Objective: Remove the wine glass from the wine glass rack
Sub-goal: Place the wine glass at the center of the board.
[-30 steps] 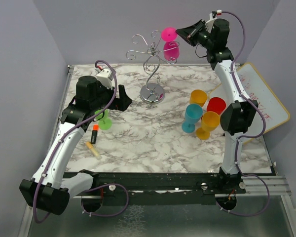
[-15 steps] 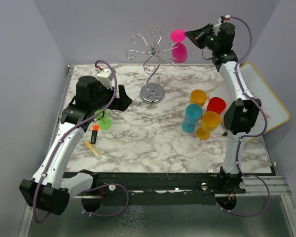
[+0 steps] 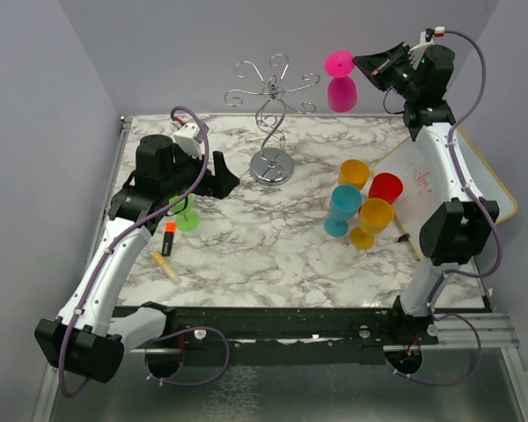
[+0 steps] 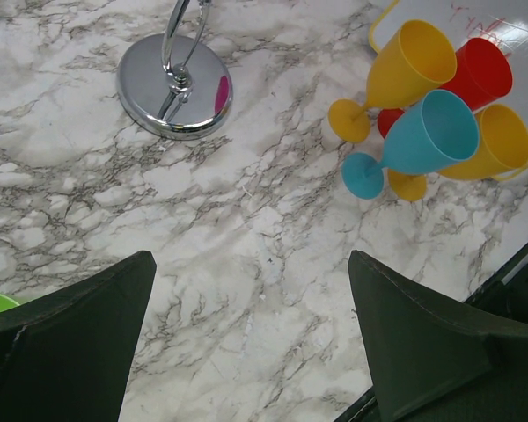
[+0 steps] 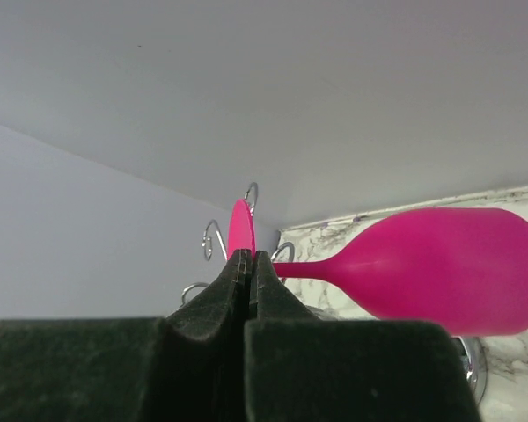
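The pink wine glass [image 3: 341, 91] hangs upside down in the air, just right of the wine glass rack [image 3: 271, 163] and apart from its scroll arms. My right gripper [image 3: 361, 63] is shut on the glass's flat foot. In the right wrist view the right gripper [image 5: 251, 257] pinches the foot edge-on, the pink wine glass's bowl [image 5: 444, 268] lies to the right, and the rack's scrolls [image 5: 211, 239] show behind. My left gripper [image 3: 224, 176] stands open and empty over the table, left of the rack's base [image 4: 172, 88]. In its own view the left gripper [image 4: 249, 264] has only marble between its fingers.
Two yellow glasses [image 3: 354, 173], a red glass [image 3: 386, 186] and a blue glass [image 3: 342, 207] cluster at the right, beside a whiteboard [image 3: 462, 180]. A green glass [image 3: 187, 215], an orange marker [image 3: 169, 238] and a yellow stick [image 3: 165, 265] lie under the left arm.
The right gripper has carried the pink wine glass rightward, off the rack's arm and clear of it. The left arm has stayed still.
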{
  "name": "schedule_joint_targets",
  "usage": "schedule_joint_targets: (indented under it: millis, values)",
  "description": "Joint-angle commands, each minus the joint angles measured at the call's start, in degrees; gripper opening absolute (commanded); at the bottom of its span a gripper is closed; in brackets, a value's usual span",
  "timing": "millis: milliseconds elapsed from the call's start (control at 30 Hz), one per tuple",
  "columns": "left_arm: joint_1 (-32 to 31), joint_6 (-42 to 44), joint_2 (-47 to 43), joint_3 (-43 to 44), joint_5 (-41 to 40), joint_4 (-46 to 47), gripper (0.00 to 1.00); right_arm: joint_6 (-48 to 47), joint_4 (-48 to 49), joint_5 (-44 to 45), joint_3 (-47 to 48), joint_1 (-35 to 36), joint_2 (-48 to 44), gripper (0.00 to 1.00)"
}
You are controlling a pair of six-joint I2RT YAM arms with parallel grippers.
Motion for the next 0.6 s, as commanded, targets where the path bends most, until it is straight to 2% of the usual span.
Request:
schedule_joint_targets:
  millis: [0,333,567]
  values:
    - [0.14,-1.06,-0.09,0.82,2.45,1.73,0.92,-1.60,3.88,-1.34,-4.53,-1.54,-5.29,0.01]
    - [0.10,-5.02,-0.50,0.32,7.42,5.62,0.92,-3.26,7.57,-12.29,-22.54,-1.48,-20.03,0.01]
    - [0.13,-13.40,-0.19,-2.15,14.78,15.82,0.91,-9.49,-2.30,-15.65,-27.26,-1.56,-28.99,0.01]
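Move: The right hand already holds the pink wine glass by the stem, upside down, high over the far part of the marble board. The middle of the board lies about 15 cm back, 18 cm left and 41 below this hand, and about 11 cm ahead, 14 cm right and 29 below the left. From the right hand, the far yellow glass stands 12 cm back and 1 left, the blue one 20 back and 3 left, both 32 below; the rack is 2 ahead, 22 left, 25 below. Keeping its pinch on the stem just under the foot, the right hand draws the hanging pink glass some 12 cm straight back, away from the rack and in over the standing glasses, bobbing only a centimetre or two in height while the wrist swings about 10 degrees counter-clockwise. Meanwhile the empty left hand, fingers still wide open, begins to rise about 3 cm and drift 2 cm to its right, its fingertips tilting up a little. ##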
